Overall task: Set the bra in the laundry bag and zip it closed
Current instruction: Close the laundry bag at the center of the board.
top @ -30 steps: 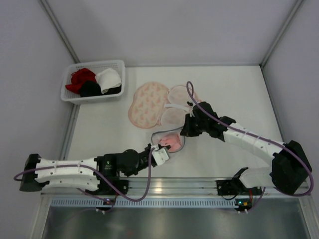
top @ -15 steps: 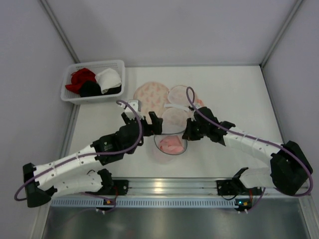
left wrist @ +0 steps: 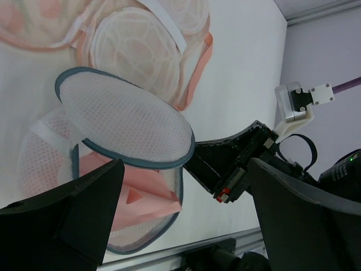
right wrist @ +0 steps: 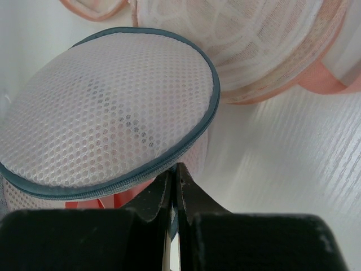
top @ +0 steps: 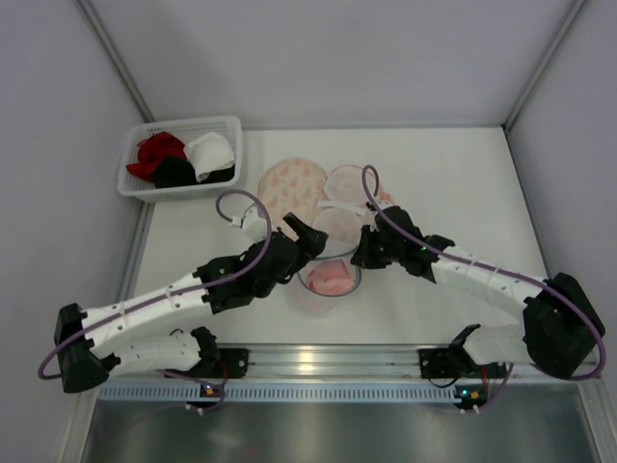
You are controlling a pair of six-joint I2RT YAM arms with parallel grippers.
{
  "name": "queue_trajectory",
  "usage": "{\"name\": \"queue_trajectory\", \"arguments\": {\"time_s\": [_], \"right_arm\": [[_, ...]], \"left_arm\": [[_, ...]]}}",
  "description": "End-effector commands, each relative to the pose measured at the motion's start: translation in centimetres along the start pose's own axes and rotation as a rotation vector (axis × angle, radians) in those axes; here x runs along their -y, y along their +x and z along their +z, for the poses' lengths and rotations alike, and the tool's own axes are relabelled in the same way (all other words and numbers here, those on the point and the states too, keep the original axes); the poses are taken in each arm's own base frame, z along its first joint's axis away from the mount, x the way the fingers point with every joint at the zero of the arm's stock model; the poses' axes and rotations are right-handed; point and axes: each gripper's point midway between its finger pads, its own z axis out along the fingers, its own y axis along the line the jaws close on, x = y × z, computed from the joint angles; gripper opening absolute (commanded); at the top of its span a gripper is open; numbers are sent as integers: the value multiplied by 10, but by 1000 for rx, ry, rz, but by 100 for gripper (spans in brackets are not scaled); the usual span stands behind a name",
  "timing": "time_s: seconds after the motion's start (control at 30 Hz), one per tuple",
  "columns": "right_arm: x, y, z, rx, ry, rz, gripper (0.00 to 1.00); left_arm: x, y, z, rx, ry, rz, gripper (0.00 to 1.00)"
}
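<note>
The laundry bag in use is a round white mesh one with a grey-blue zip rim [top: 310, 287] [left wrist: 144, 240], lying near the table's front middle. Its lid [left wrist: 124, 121] [right wrist: 107, 107] stands lifted like a clamshell. The pale pink bra [top: 331, 278] [left wrist: 141, 195] lies folded inside the lower half. My right gripper [top: 364, 253] [right wrist: 175, 169] is shut on the zip edge at the bag's right side, holding the lid up. My left gripper [top: 301, 253] [left wrist: 183, 209] hangs wide open just left of and above the bag, with nothing between its fingers.
A second round bag [top: 289, 188] [left wrist: 135, 45] [right wrist: 265, 39], peach with a floral pattern and white mesh domes, lies just behind. A white basket [top: 178, 193] at the back left holds red [top: 157, 149], black [top: 175, 172] and white [top: 210, 152] garments. Walls stand on three sides.
My left gripper has opened and swung from the bag's near side up to its left. The bra now lies in the bag. The right gripper has kept its hold.
</note>
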Motion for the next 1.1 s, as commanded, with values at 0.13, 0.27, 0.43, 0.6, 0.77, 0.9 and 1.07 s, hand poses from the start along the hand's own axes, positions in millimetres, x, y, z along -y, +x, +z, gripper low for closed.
{"name": "queue_trajectory", "arguments": {"time_s": [0.13, 0.27, 0.43, 0.6, 0.77, 0.9, 1.07], "right_arm": [[-10, -22, -9, 111, -22, -12, 0], [-10, -21, -10, 120, -32, -10, 0], [-15, -20, -12, 126, -61, -3, 0], [-19, -23, -16, 142, -82, 1, 0], [-20, -23, -18, 147, -86, -1, 0], [-17, -19, -15, 134, -81, 4, 0], [-12, -16, -9, 122, -57, 23, 0]], "left_arm": [[16, 31, 14, -112, -15, -215, 95], [8, 46, 24, -127, -65, -255, 95], [10, 44, 32, -67, -65, -280, 92], [7, 42, 50, 12, -76, -280, 75], [-9, 40, 59, 71, -96, -299, 40], [-10, 24, 54, 133, -59, -304, 0], [11, -10, 23, 177, 42, -172, 0]]}}
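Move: The nearly upright lid of the mesh laundry bag has its zip rim about 5 cm to the right of the left hand and some 7 cm below it; that rim lies about 6 cm left, 2 cm farther out and 3 cm above the right hand. From the left hand, the pink garment in the bag is roughly 3 cm back, 5 cm right and 17 cm below, and the nearer peach cup some 9 cm ahead, 6 cm right and 20 cm below. The left hand's fingers shut on the zip rim of the lid, pinching it: wide open, the hand first sinks about 7 cm and goes some 4 cm right, edges forward a little as the fingers close, then lifts the rim about 2 cm and brings it slightly left. The right hand stays nearly in place, keeping its pinch on the bag's zip edge and rising barely 1.5 cm. ##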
